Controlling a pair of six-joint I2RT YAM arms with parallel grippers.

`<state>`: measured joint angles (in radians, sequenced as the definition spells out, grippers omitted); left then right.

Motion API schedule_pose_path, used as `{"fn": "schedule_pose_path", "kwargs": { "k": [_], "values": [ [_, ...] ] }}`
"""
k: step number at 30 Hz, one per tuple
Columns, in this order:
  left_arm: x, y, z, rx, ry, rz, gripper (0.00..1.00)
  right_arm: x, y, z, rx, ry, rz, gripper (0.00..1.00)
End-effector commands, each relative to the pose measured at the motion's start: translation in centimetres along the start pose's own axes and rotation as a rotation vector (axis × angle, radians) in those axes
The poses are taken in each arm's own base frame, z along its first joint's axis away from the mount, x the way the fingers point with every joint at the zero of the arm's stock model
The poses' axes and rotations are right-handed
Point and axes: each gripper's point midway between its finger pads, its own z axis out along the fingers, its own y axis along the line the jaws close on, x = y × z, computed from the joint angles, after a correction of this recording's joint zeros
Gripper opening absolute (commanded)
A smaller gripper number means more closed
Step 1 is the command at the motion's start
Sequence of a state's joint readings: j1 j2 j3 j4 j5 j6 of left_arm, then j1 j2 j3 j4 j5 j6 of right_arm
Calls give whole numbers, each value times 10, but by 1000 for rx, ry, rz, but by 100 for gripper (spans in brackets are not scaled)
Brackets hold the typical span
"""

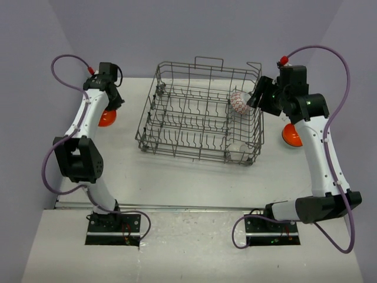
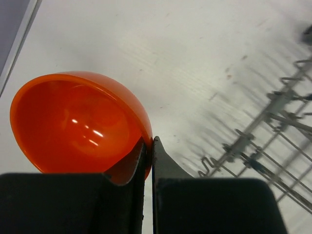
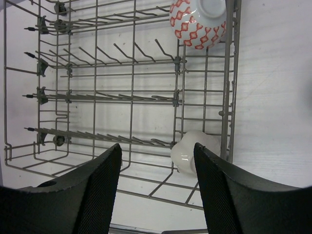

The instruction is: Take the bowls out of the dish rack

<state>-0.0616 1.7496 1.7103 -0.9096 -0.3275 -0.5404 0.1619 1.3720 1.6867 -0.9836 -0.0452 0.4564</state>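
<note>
The grey wire dish rack point(image 1: 194, 132) stands in the middle of the table. Inside it, a white bowl with a red pattern point(image 1: 240, 102) leans against the right wall, and a plain white bowl point(image 1: 237, 150) lies in the near right corner. My right gripper point(image 1: 257, 97) hovers open over that right side; its wrist view has the patterned bowl point(image 3: 197, 22) at the top and the white bowl point(image 3: 190, 153) between the fingers, lower down. My left gripper point(image 2: 150, 144) is shut on the rim of a tilted orange bowl point(image 2: 78, 122), left of the rack.
A second orange bowl point(image 1: 291, 136) sits on the table to the right of the rack, beside my right arm. The rack's wire tines point(image 2: 273, 105) lie close to the right of the left gripper. A wall edge runs along the table's left side.
</note>
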Motion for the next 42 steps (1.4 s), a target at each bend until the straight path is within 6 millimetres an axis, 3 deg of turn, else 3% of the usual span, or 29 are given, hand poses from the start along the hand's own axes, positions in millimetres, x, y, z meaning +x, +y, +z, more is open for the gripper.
{"fn": "schedule_pose_path", "kwargs": {
  "k": [1,4,10,19,27,28,32,35,36,37,42],
  "values": [
    [5,19,28,-76,96,-53,0,-10,8,-14,-30,-30,-2,62],
    [19,31,57,-138,182,-55,0,-8,7,-15,-23,-31,1,62],
    [35,48,96,-213,251,-46,0,-2,-4,-13,27,-20,-5,62],
    [41,68,126,-272,310,-45,0,10,-13,-6,62,28,-9,62],
    [55,73,135,-268,348,-73,1,12,-22,-3,100,40,-13,62],
    [59,74,136,-267,360,-75,7,13,-22,-2,101,43,-11,62],
    [60,72,135,-254,360,-84,13,16,-24,1,106,51,-15,62],
    [57,71,129,-247,353,-91,34,17,-26,1,110,51,-19,62],
    [51,71,123,-242,336,-96,45,16,-25,1,105,47,-24,62],
    [47,71,120,-237,320,-102,50,17,-25,1,104,47,-25,62],
    [9,55,92,-144,222,-156,63,18,-25,4,107,56,-29,62]
  ]
}}
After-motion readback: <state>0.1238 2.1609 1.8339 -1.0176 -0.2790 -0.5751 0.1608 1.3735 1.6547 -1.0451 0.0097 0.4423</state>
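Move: On the open table left of the rack lies the spot for the held orange bowl: about 11 cm left of the left hand, 4 cm back and 17 cm below it. The bowl hangs from its rim, its middle some 4 cm back, 3 cm left and 4 cm below those fingers. The rack's left side stands roughly 10 cm right, 2 cm ahead and 14 cm below. From the right hand the spot is about 66 cm left, 4 cm ahead and 29 cm down. Lowering the orange bowl about 15 cm to the bare table, the left hand also drifts some 7 cm left, away from the rack, fast at first and then easing, while its fingers tip roughly 25 degrees steeper. Almost still at the bottom, it opens wide and frees the rim. The right hand, open over the rack's right side, sinks about 2 cm. ##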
